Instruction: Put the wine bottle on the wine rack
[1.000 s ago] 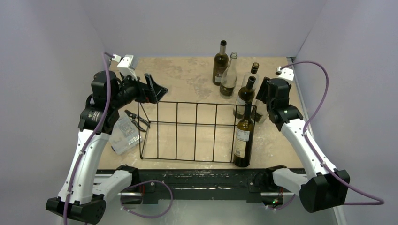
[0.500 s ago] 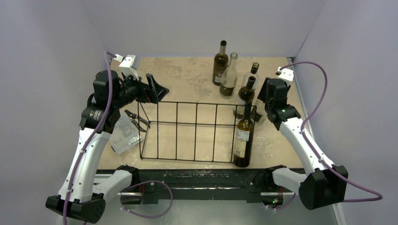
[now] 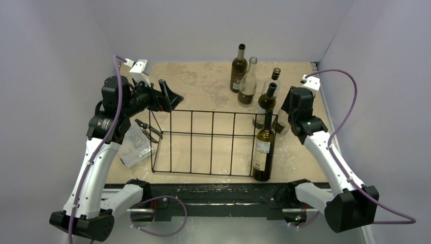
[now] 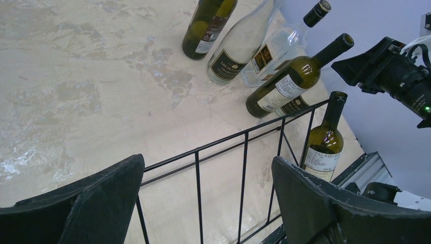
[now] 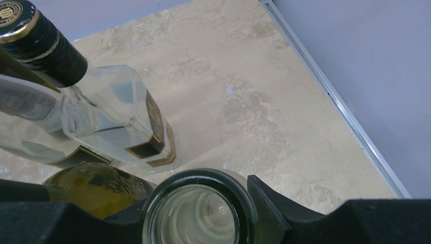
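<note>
The wine rack point(image 3: 213, 134), a long black wire frame, lies mid-table; its bars also cross the left wrist view point(image 4: 244, 152). One dark wine bottle point(image 3: 264, 150) lies in its right end. My right gripper point(image 3: 285, 114) is just behind that end, shut on the neck of an upright wine bottle point(image 3: 281, 127), mostly hidden under the wrist. The right wrist view looks down into this bottle's open mouth point(image 5: 199, 216), with the right gripper point(image 5: 198, 195) pressing it from both sides. My left gripper point(image 3: 170, 96) hovers open over the rack's far left corner, holding nothing point(image 4: 208, 168).
Behind the rack stand a dark green bottle point(image 3: 238, 68), a clear bottle point(image 3: 247, 84), a clear black-capped bottle point(image 3: 272, 81) and a dark bottle point(image 3: 265, 104). A clear plastic box point(image 3: 134, 147) and a black hand tool point(image 3: 147, 129) lie left of the rack.
My right gripper's jaws have closed in onto the bottle's neck, and its wrist has shifted slightly right. The left arm has held still.
</note>
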Controlling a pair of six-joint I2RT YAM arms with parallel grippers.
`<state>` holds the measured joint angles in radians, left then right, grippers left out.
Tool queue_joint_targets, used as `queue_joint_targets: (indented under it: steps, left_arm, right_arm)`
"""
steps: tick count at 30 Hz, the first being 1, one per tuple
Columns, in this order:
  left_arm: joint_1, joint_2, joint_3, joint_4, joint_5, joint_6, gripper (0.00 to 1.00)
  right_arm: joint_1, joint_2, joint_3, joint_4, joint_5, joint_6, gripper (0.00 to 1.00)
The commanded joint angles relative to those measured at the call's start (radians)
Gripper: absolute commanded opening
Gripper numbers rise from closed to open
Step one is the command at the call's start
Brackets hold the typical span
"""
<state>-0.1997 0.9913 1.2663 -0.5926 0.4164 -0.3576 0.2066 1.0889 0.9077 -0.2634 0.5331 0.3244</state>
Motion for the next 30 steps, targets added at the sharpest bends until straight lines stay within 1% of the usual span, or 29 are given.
queue_joint_targets:
  steps: [1,6,11,19,26,30]
  left_arm:
    - [-0.007,0.000,0.033,0.031,0.021,-0.011,0.96]
    - [-0.007,0.004,0.038,0.027,0.023,-0.011,0.96]
    - [-0.009,0.005,0.037,0.027,0.018,-0.011,0.96]
    - [-0.010,-0.002,0.039,0.026,0.022,-0.012,0.96]
    - [-0.011,-0.003,0.036,0.032,0.029,-0.015,0.96]
    - [-0.012,0.005,0.037,0.027,0.018,-0.014,0.96]
  right_arm:
    - [-0.003,-0.096,0.055,0.026,0.053,0.012,0.26]
    - [-0.003,-0.165,0.084,0.001,0.059,0.037,0.18]
    - [-0.005,-0.200,0.130,-0.037,0.048,0.047,0.14]
    - [-0.003,-0.294,0.192,-0.039,0.024,0.038,0.12]
    - [-0.004,-0.398,0.264,-0.012,0.040,-0.015,0.10]
    - [-0.004,-0.440,0.296,0.015,0.012,-0.050,0.10]
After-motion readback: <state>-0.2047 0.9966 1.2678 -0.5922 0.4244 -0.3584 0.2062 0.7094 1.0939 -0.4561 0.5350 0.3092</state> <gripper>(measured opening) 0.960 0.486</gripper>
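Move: The right gripper already holds the neck of the clear bottle. The probable goal, the rack's empty slot beside the racked bottle, lies about 18 cm left, 12 cm back and 14 cm below. The racked bottle is roughly 10 cm left, 13 cm back; the standing dark bottle about 9 cm left, level with the hand; the square bottle some 8 cm left, 9 cm ahead. From the left hand, that slot lies about 25 cm right, 5 cm back, well below. Keep the right gripper pinched on the clear bottle's neck. Draw it back a few centimetres almost level, then lift with growing speed, about 15 cm up and 9 cm back in all, away from the standing dark and square bottles. As it rises, tip the fingers up some 20 degrees, so the bottle's base swings forward. ##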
